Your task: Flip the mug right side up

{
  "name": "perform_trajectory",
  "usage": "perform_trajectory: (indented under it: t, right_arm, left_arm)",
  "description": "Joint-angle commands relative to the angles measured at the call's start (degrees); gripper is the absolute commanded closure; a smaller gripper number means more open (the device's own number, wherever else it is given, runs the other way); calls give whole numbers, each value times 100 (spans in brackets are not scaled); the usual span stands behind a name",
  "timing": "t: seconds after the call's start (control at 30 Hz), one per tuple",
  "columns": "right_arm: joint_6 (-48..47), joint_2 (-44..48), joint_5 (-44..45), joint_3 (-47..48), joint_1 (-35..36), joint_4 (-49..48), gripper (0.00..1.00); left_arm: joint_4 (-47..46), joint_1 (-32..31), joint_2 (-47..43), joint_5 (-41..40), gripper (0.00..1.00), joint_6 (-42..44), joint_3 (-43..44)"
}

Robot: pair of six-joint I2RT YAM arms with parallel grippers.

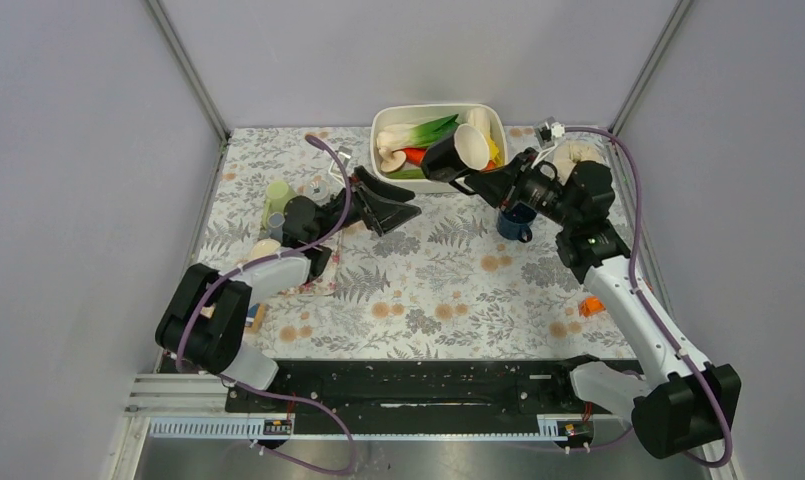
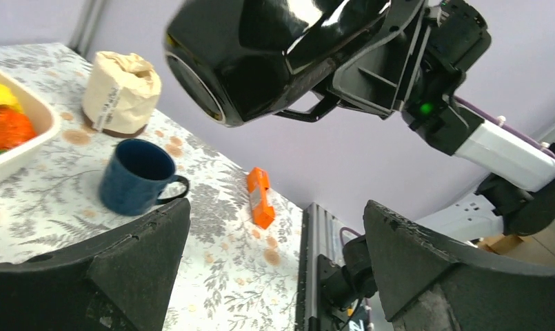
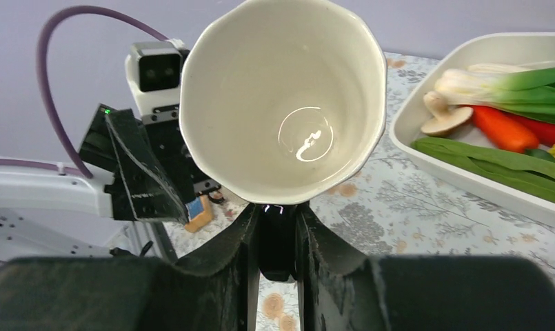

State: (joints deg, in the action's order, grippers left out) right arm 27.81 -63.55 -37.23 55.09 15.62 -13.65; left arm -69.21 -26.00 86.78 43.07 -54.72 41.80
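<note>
The mug (image 1: 456, 152) is black outside and cream inside. It hangs in the air on its side, just in front of the white tray (image 1: 380, 128). My right gripper (image 1: 481, 181) is shut on the mug's black handle (image 3: 278, 238). In the right wrist view the mug's cream inside (image 3: 285, 96) faces the camera above my right gripper (image 3: 278, 258). My left gripper (image 1: 393, 205) stands open with nothing in it, left of the mug and apart from it. The left wrist view has the mug's black base (image 2: 260, 55) above the left gripper (image 2: 274, 255).
The white tray (image 3: 467, 43) holds leek, carrot, mushroom and other vegetables. A blue mug (image 1: 515, 222) stands upright under my right wrist. A paper-wrapped roll (image 2: 119, 93) sits at the back right, an orange packet (image 1: 590, 306) near the right edge, a green cup (image 1: 276, 195) at the left.
</note>
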Motion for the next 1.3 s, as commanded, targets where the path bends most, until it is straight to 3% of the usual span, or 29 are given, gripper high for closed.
perform_trajectory:
  t: [0.0, 0.1, 0.2, 0.37, 0.67, 1.03, 1.27]
  right_arm:
    - [-1046, 427, 458, 168, -51, 175, 100]
    - [-1527, 503, 677, 45, -50, 477, 100]
    - [-1842, 483, 902, -79, -50, 702, 100]
    - [-2158, 113, 1421, -113, 38, 1146, 100]
    - [-2594, -594, 2316, -266, 509, 1083, 100]
    - [-2922, -1527, 2873, -12, 721, 1170, 100]
    - [-2895, -1851, 3039, 101, 796, 1134, 100]
  left_arm:
    - [462, 333, -506, 295, 1, 771, -68]
    - [1184, 628, -740, 370, 1, 1210, -41]
    - [2544, 948, -1055, 452, 1, 2034, 197]
    - [5654, 1299, -1799, -217, 1, 4582, 783]
    - [7820, 1910, -2826, -1230, 1, 6652, 421]
    - [8460, 2422, -2942, -1312, 1, 7741, 116]
    - [8170, 2600, -3326, -1350, 1, 7687, -245]
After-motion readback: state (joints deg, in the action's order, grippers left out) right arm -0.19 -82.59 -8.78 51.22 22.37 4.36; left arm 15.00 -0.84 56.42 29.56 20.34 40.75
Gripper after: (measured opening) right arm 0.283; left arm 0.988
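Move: The right hand holds the black mug by its handle; the clear spot for it is about 9 cm ahead, level sideways, some 34 cm below. The blue mug stands about 11 cm ahead, 15 cm right; the vegetable box about 30 cm ahead, 3 cm left. From the empty left hand, the cream mug lies about 3 cm ahead, 33 cm left, 25 cm below; the grey cup stands 8 cm beyond it, the green mug 15 cm beyond. The right hand keeps its pinch on the black mug's handle and lowers it some 23 cm, easing forward a little, towards the clear table left of the blue mug, while its near-level fingers tip down by roughly 45 degrees. The open left hand goes back left about 22 cm to the floral tray, first nearly level and then sinking some 12 cm, its wrist turning the fingers from pointing right to pointing down, still short of the remaining mugs. ##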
